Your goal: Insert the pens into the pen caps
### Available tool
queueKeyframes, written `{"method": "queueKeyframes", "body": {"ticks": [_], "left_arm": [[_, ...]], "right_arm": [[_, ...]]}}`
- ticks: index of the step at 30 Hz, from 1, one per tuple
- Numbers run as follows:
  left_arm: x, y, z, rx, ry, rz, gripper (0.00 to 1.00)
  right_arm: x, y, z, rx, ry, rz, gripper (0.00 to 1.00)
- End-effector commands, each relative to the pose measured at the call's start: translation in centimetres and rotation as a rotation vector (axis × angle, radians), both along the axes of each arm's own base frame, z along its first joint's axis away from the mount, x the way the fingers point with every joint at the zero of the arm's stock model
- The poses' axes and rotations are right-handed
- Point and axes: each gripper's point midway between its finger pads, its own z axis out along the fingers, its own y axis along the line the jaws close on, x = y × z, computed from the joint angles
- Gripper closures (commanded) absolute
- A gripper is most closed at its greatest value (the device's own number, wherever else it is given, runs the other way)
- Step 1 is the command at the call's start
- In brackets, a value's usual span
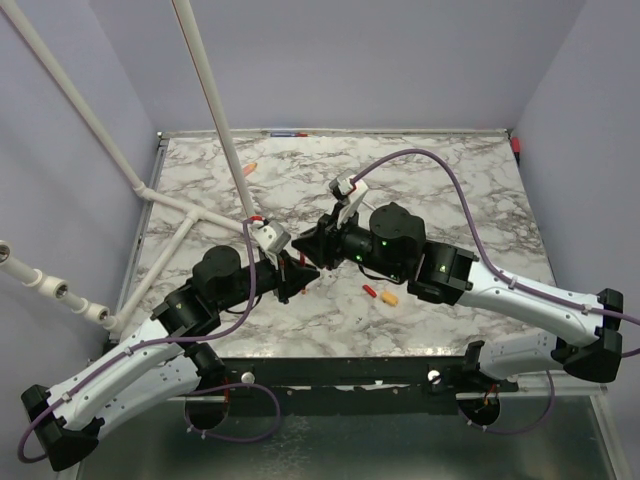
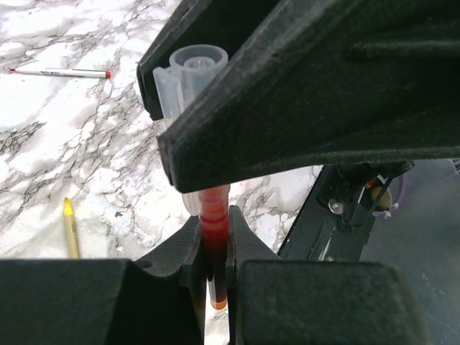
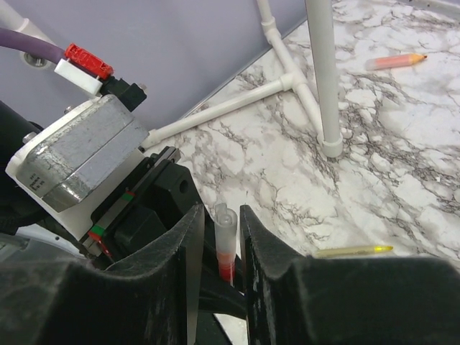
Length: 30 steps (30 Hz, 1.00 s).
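Observation:
My left gripper (image 2: 213, 214) is shut on a red pen (image 2: 214, 248), which it holds upright, across its fingers. A translucent pen cap (image 2: 188, 79) sits over the upper end of this pen. My right gripper (image 3: 221, 210) is open, one finger on each side of the cap (image 3: 225, 230), with a thin gap on both sides. The red barrel (image 3: 227, 264) shows below the cap. In the top view the two grippers meet nose to nose at mid-table, left gripper (image 1: 298, 270) and right gripper (image 1: 312, 248).
A yellow pen (image 2: 70, 228) and a white pen with a red tip (image 2: 61, 72) lie on the marble. An orange pen (image 1: 250, 168) lies far left by the white pipe frame (image 1: 215, 110). A red cap (image 1: 369, 291) and an orange cap (image 1: 390, 298) lie near the right arm.

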Motion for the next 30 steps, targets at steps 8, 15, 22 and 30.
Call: {"method": "queueKeyframes", "body": {"ticks": [8,15,22,30], "left_arm": [[-0.3,-0.1,1.6,-0.03,-0.018,-0.014,1.0],[0.0,0.3,2.7,-0.048,-0.046,0.008,1.0],[0.1,0.2,4.7,-0.08,-0.069,0.012,1.0],[0.2,-0.2,7.3,-0.105,-0.102,0.003,1.0]], "right_arm": [[-1.0,0.7,-1.6,-0.019,0.026,0.057,0.99],[-1.9,0.2,-4.3,-0.05,0.067,0.086,0.99],[-2.6,-0.8,-5.8,-0.032,0.096,0.079,0.99],[-3.5,-0.8,-7.2,-0.036,0.122,0.099,0.99]]}}
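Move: The clear pen cap already sits over the top of the red pen and lies right between my right fingertips, which are not yet shut. My left hand grips the pen lower down; from it the cap is about 7 cm straight up. On the table some 34 cm below my right hand, the yellow pen lies about 12 cm ahead and 3 cm left, the small red piece 7 cm ahead and 13 cm right, the orange piece 5 cm ahead and 17 cm right. I shut my right fingers on the clear cap and press it down over the upright red pen, going down about 2 cm while my left hand keeps its pinch and goes down some 1.5 cm with it. Then both hands climb again, my right regaining only about 1 cm and drifting a little back and right, its fingertips tipping up some 8 degrees. ##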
